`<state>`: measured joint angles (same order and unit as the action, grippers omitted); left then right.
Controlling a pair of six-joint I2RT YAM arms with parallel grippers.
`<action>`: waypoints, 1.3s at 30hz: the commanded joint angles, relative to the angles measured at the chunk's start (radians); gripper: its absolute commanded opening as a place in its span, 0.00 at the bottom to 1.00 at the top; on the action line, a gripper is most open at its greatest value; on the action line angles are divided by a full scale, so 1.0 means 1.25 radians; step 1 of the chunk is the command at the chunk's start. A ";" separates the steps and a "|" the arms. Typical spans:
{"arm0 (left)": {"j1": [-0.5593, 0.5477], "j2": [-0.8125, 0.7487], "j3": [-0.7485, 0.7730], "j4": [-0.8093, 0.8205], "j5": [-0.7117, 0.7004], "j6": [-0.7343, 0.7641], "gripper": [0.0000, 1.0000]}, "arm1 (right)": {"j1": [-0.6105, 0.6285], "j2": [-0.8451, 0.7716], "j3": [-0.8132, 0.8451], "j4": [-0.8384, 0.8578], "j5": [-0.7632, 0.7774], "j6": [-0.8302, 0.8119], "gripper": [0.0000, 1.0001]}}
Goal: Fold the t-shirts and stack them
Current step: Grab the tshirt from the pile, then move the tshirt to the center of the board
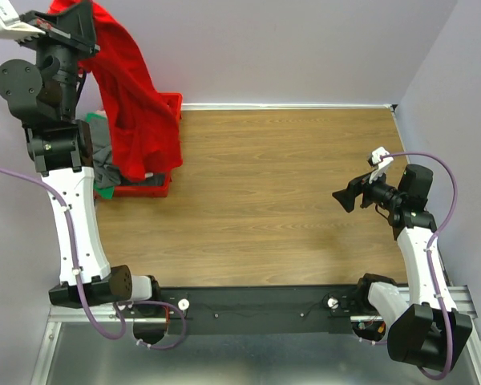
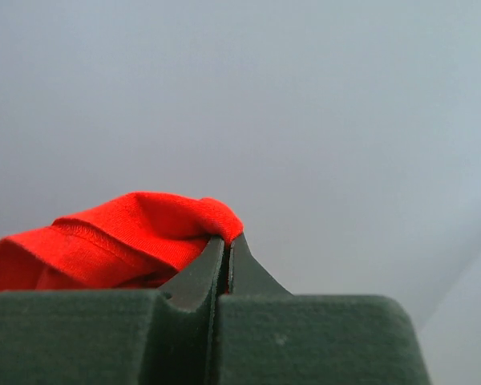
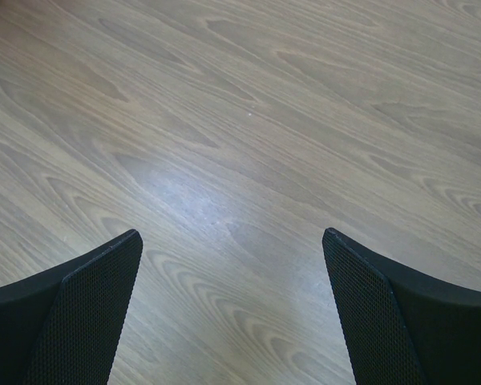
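Observation:
A bright red t-shirt [image 1: 136,104] hangs in a long drape at the far left, its lower end falling over the crate. My left gripper [image 1: 74,24] is raised high above the table's back left corner and is shut on the shirt's top edge. In the left wrist view the jaws [image 2: 227,241] are pressed together with a fold of the red t-shirt [image 2: 120,241] pinched at their tips. Grey [image 1: 104,156] and green [image 1: 103,192] t-shirts lie in the crate beneath. My right gripper [image 1: 342,198] hovers open over the right side of the table, with only bare wood between its fingers [image 3: 232,234].
A rigid red plastic crate [image 1: 171,108] stands at the table's left edge, partly covered by the hanging shirt. The wooden table [image 1: 289,192] stretches between the two arms. Grey walls close in the back and right sides.

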<state>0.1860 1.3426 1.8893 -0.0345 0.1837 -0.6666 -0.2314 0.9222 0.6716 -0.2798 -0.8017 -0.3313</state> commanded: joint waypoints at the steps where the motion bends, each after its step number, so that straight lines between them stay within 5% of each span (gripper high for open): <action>1: -0.033 0.016 0.073 0.127 0.083 -0.101 0.00 | -0.005 0.005 0.004 -0.008 0.009 -0.007 1.00; 7: -0.212 0.034 0.158 0.144 0.074 -0.080 0.00 | -0.005 0.002 0.004 -0.008 0.013 -0.009 1.00; 18: -0.492 0.051 0.104 0.180 0.046 -0.033 0.00 | -0.005 0.002 0.005 -0.008 0.023 -0.010 1.00; 24: -0.579 0.050 -0.023 0.177 0.007 0.014 0.00 | -0.005 0.003 0.006 -0.008 0.034 -0.010 1.00; 31: -0.582 0.059 -0.267 0.171 -0.030 0.091 0.00 | -0.005 0.007 0.008 -0.008 0.034 -0.010 1.00; 32: -0.583 0.067 -0.322 0.163 -0.015 0.128 0.09 | -0.005 0.008 0.006 -0.008 0.033 -0.010 1.00; 35: -0.584 0.072 -0.425 0.122 -0.030 0.218 0.66 | -0.005 0.006 0.003 -0.009 0.018 -0.016 1.00; 39: -0.584 0.017 -0.517 0.007 -0.244 0.338 0.82 | -0.005 0.011 -0.002 -0.020 -0.038 -0.036 1.00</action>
<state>-0.5423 1.4368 1.3075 0.0715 0.1059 -0.4221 -0.2314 0.9272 0.6716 -0.2836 -0.7795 -0.3431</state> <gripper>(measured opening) 0.802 0.997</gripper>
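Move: The left hand holds a pinch of the red t-shirt high up. The bare middle of the tabletop, where it is headed, lies about 33 cm to its right, 2 cm back and some 62 cm below. The red bin is about 10 cm ahead, 8 cm left and 57 cm down, with the grey cloth in it some 6 cm ahead, 14 cm left and 52 cm down. From the idle right hand that tabletop spot is roughly 6 cm ahead, 23 cm left and 17 cm below. Still pinching the red t-shirt, the left hand swings it some 30 cm right, away from the bin, first arcing back and up a little, then plunging forward and down over the middle of the table, about 35 cm from its peak. It turns clockwise about 40 degrees and tips down late; in the final stretch, still descending, its fingers spring open and let the shirt go. ##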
